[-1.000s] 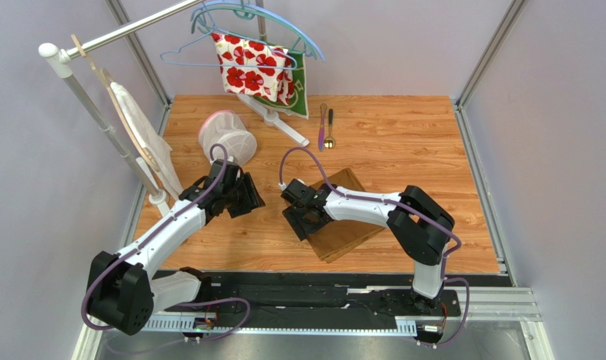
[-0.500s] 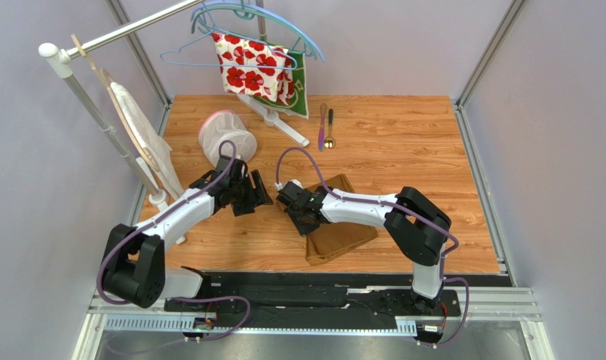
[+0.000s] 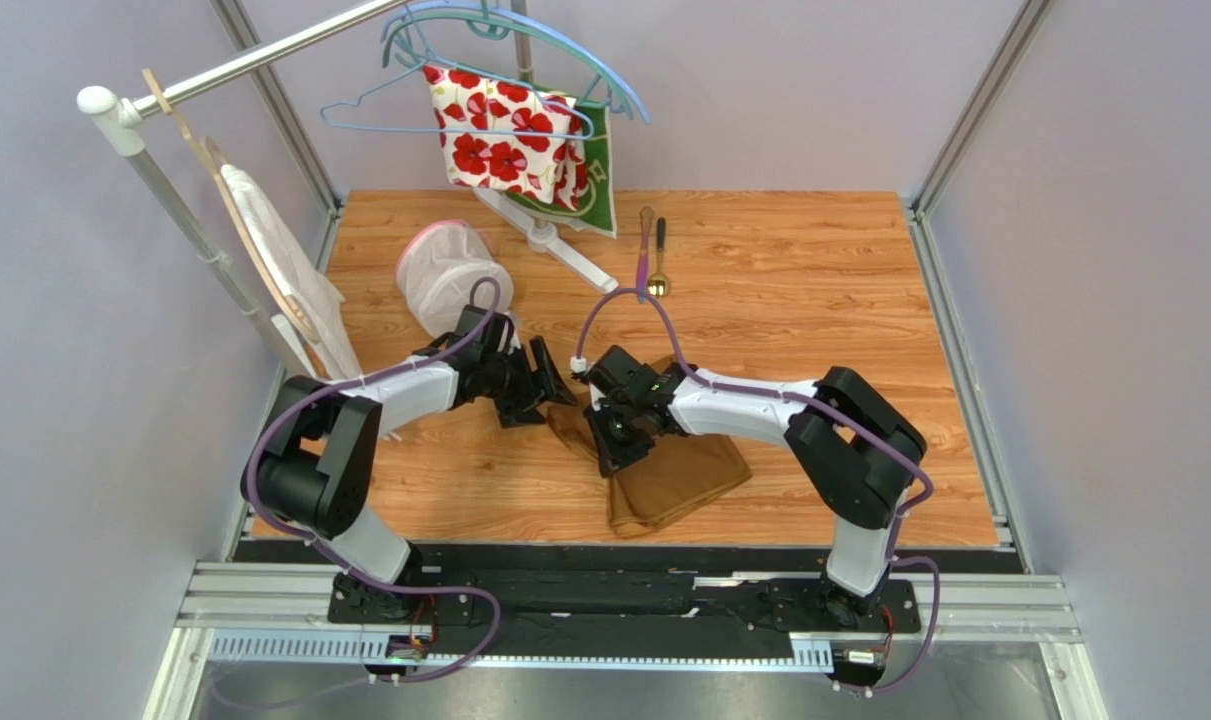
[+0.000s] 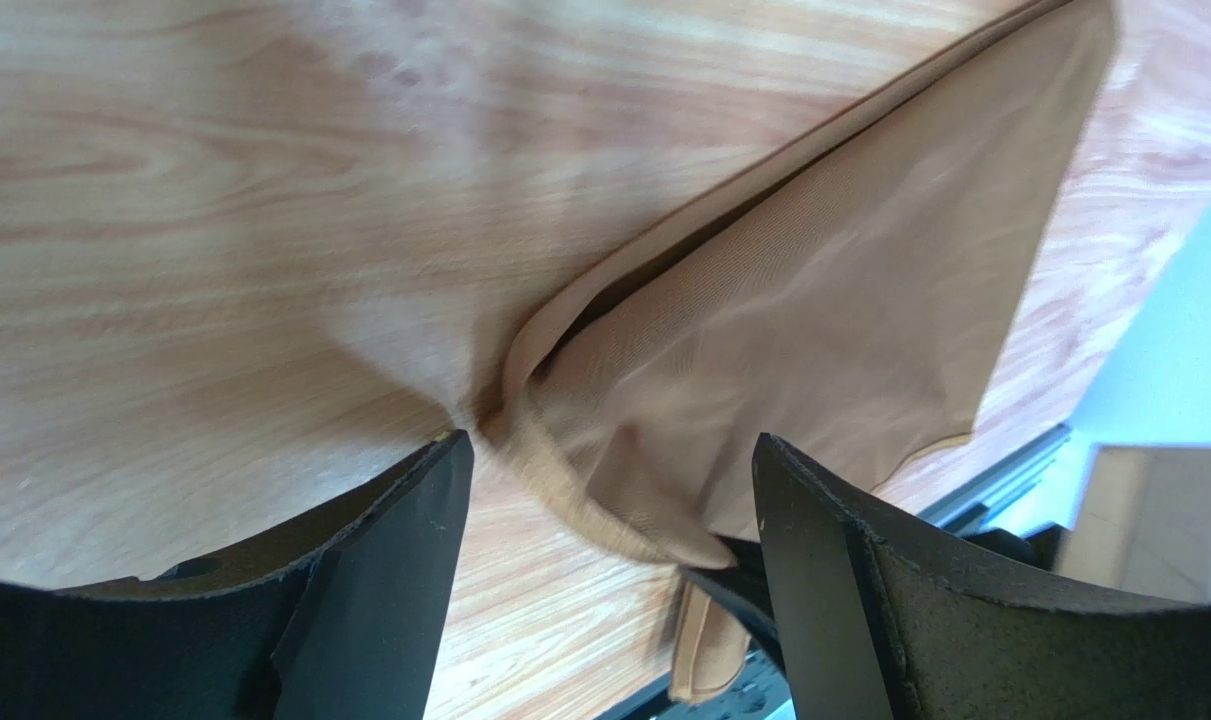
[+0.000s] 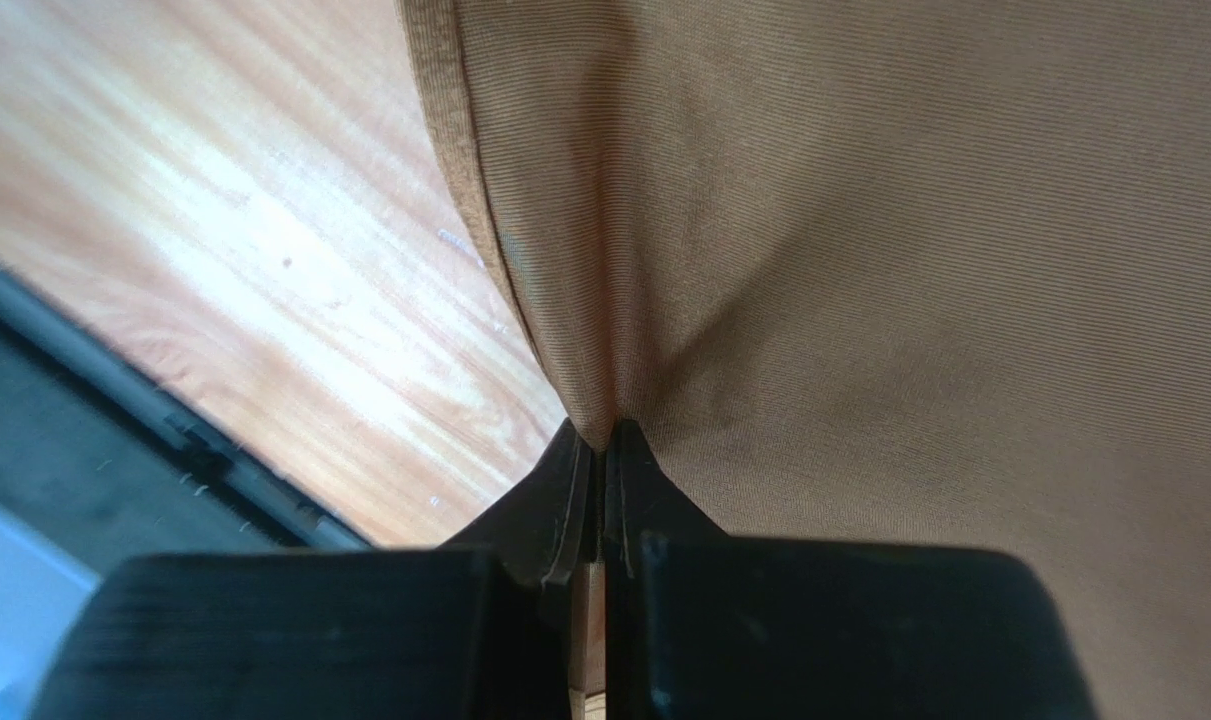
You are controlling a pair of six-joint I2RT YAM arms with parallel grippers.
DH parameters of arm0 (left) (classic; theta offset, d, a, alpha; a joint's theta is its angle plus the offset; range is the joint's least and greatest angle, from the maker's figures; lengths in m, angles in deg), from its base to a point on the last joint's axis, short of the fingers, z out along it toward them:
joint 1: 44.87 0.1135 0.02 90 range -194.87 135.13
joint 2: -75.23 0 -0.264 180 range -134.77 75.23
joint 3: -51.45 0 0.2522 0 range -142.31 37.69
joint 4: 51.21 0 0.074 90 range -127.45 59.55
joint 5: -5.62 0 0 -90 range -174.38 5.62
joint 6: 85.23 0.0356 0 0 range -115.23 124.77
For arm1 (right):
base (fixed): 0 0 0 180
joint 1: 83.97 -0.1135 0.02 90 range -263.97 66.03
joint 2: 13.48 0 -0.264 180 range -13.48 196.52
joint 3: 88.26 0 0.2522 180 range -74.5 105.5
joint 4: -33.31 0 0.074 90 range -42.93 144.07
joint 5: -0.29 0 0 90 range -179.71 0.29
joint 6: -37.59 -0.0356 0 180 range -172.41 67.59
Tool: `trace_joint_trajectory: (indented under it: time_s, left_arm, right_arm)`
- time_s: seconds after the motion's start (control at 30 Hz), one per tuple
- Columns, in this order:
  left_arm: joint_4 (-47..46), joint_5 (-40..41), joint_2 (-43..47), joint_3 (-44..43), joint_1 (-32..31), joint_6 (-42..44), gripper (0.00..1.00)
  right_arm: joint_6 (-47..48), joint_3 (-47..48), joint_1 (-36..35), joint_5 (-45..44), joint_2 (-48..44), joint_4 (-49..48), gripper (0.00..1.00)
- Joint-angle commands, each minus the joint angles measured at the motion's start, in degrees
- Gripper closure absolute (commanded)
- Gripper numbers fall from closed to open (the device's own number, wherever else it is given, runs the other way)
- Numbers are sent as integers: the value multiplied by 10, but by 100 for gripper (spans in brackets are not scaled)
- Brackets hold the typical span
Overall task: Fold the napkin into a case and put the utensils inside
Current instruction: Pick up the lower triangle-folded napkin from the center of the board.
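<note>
The golden-brown napkin [image 3: 686,477] lies bunched in a loose fold at the table's middle; no narrow case shape is in view. My right gripper [image 3: 614,435] is shut on a pinch of the napkin [image 5: 897,270] near its hemmed edge, the right gripper [image 5: 604,438] lifting a small ridge of cloth. My left gripper [image 3: 554,393] stands open just left of it. In the left wrist view the left gripper [image 4: 611,458] has a napkin [image 4: 837,300] corner between its fingers, untouched. The utensils, one with a purple-pink handle [image 3: 644,243] and a gold spoon [image 3: 658,270], lie side by side at the back.
A clothes rack crosses the back left with hangers, a red-flowered cloth [image 3: 506,128] and a green cloth [image 3: 608,192]. A pale mesh basket [image 3: 449,270] lies on its side behind the left arm. A white bag [image 3: 288,278] hangs at left. The black rail [image 3: 641,570] edges the table's near side.
The right gripper shut on the napkin and dragged it, so the flat fold is now bunched. The left arm swung right to the napkin's left corner, its gripper opening wider.
</note>
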Motion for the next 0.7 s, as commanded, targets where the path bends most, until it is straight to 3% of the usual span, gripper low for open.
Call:
trace_joint_trajectory:
  time_s: [0.0,0.17,0.4,0.57,0.67]
  left_arm:
    - [-49,-24,-2,-20,-1,-23,22]
    - [-42,-5,37,-6,-2,-34,23]
    - [58,97,183,0,-5,8,24]
    - [75,35,190,0,-10,0,22]
    - [65,6,163,4,-27,-58,25]
  right_arm:
    - [-30,-40,39,126,-40,-81,100]
    - [-69,-91,85,229,-68,-158,100]
    - [-116,-140,156,355,-86,-240,100]
    - [-170,-177,174,401,-69,-345,100]
    - [-207,-201,181,413,-63,-409,100]
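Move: The right hand already has the napkin's left edge pinched just above the table; the napkin's middle lies about 7 cm to its right, 3 cm ahead and 1 cm lower, and the knife and spoon lie some 33 cm ahead, about 5 and 8 cm to the right. From the open, empty left hand, the napkin's middle is some 13 cm right, 6 cm back and 3 cm below. The mesh basket stands about 18 cm ahead of and 17 cm to the left of that hand. Keeping its fingers shut on the napkin's left edge, the right hand lifts it about 4–5 cm, edging roughly 1 cm forward, while the wrist turns some 40 degrees so that the fingers swing from nearly straight down to pointing left and back. The left hand stays wide open beside the napkin's left corner, creeps slightly forward and right, then rises about 9 cm away from the cloth, its fingers tipping some 15 degrees forward. ##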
